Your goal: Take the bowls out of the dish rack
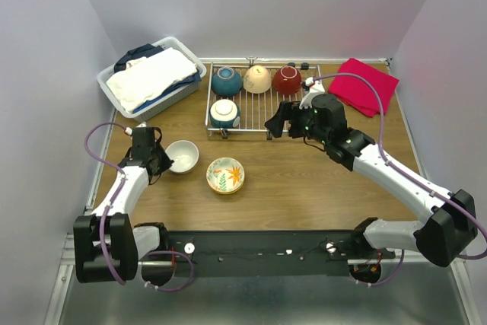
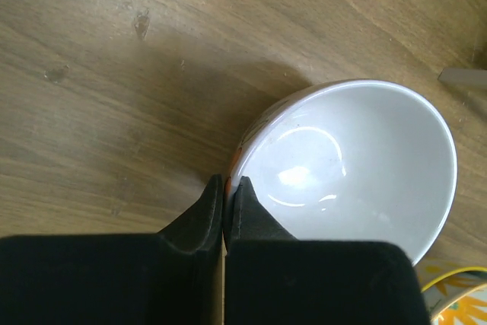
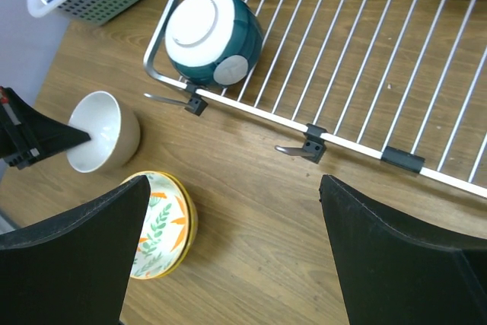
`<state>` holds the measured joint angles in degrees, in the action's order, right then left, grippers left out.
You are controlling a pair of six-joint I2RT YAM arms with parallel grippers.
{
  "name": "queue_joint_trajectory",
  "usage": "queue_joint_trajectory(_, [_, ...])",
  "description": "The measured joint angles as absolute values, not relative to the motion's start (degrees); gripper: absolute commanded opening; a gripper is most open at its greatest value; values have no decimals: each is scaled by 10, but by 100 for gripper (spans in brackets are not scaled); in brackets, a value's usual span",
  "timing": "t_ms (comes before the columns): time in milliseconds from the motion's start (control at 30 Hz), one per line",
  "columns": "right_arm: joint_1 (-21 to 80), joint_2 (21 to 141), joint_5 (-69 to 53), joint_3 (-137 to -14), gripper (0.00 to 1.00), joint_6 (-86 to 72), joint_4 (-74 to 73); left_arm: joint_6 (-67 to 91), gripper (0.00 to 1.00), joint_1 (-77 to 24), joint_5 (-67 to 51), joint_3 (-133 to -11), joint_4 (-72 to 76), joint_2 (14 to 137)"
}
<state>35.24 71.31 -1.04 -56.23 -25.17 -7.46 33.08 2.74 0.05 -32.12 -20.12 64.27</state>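
My left gripper (image 1: 163, 160) is shut on the rim of a white bowl (image 1: 183, 156), one finger inside and one outside (image 2: 226, 190), left of the table's middle. An orange-green floral bowl (image 1: 225, 175) sits on the wood beside it. The silver wire dish rack (image 1: 259, 132) holds a teal bowl (image 1: 227, 81), a cream bowl (image 1: 257, 79) and a dark red bowl (image 1: 287, 80) along its back. A teal bowl with a white base (image 3: 211, 36) lies upside down at its front left. My right gripper (image 3: 234, 184) hangs open over the wood just in front of the rack.
A white laundry basket (image 1: 152, 76) with folded cloth stands at the back left. A red cloth (image 1: 364, 85) lies at the back right. Small black clips (image 3: 313, 144) stick out from the rack's front rim.
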Motion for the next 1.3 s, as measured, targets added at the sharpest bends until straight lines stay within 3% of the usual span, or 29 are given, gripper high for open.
queue_joint_trajectory(100, [352,713,1,-562,100,-241,-80,334,25,35,-4,-325,-185,658])
queue_joint_trajectory(133, [352,713,7,-562,100,-236,-83,335,38,36,-5,-326,-182,662])
queue_joint_trajectory(333, [352,732,51,-574,100,-193,-102,332,80,38,-7,-331,-174,660])
queue_joint_trajectory(433, [352,769,77,-609,100,-160,-114,321,92,38,-6,-334,-181,642])
queue_joint_trajectory(667, [351,858,146,-693,100,-45,-134,278,99,26,27,-377,-227,591])
queue_joint_trajectory(933, [321,962,188,-758,100,105,-125,237,99,-56,75,-391,-274,515])
queue_joint_trajectory(1300, [288,1081,195,-801,100,326,-30,219,99,-83,63,-367,-268,459])
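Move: The white bowl is pinched by its near-left rim in the left hand; its middle is about 5 cm to the right and 2 cm ahead. From that hand the stacked bowls stand some 18 cm right and 4 cm back, the teal-and-white bowl 18 cm right and 15 cm ahead. The red bowl lies about 24 cm ahead, 4 cm right and 15 cm below the right hand; the cream bowl is 10 cm to the left of it and level with it. The left fingers let go of the white bowl's rim, opening wide as the hand edges slightly forward, then it rises roughly 10 cm clear, easing back and right. Meanwhile the right hand, open and empty, reaches some 18 cm forward over the rack towards the red bowl, also sinking and moving right, its left side rolling down about 60 degrees. ##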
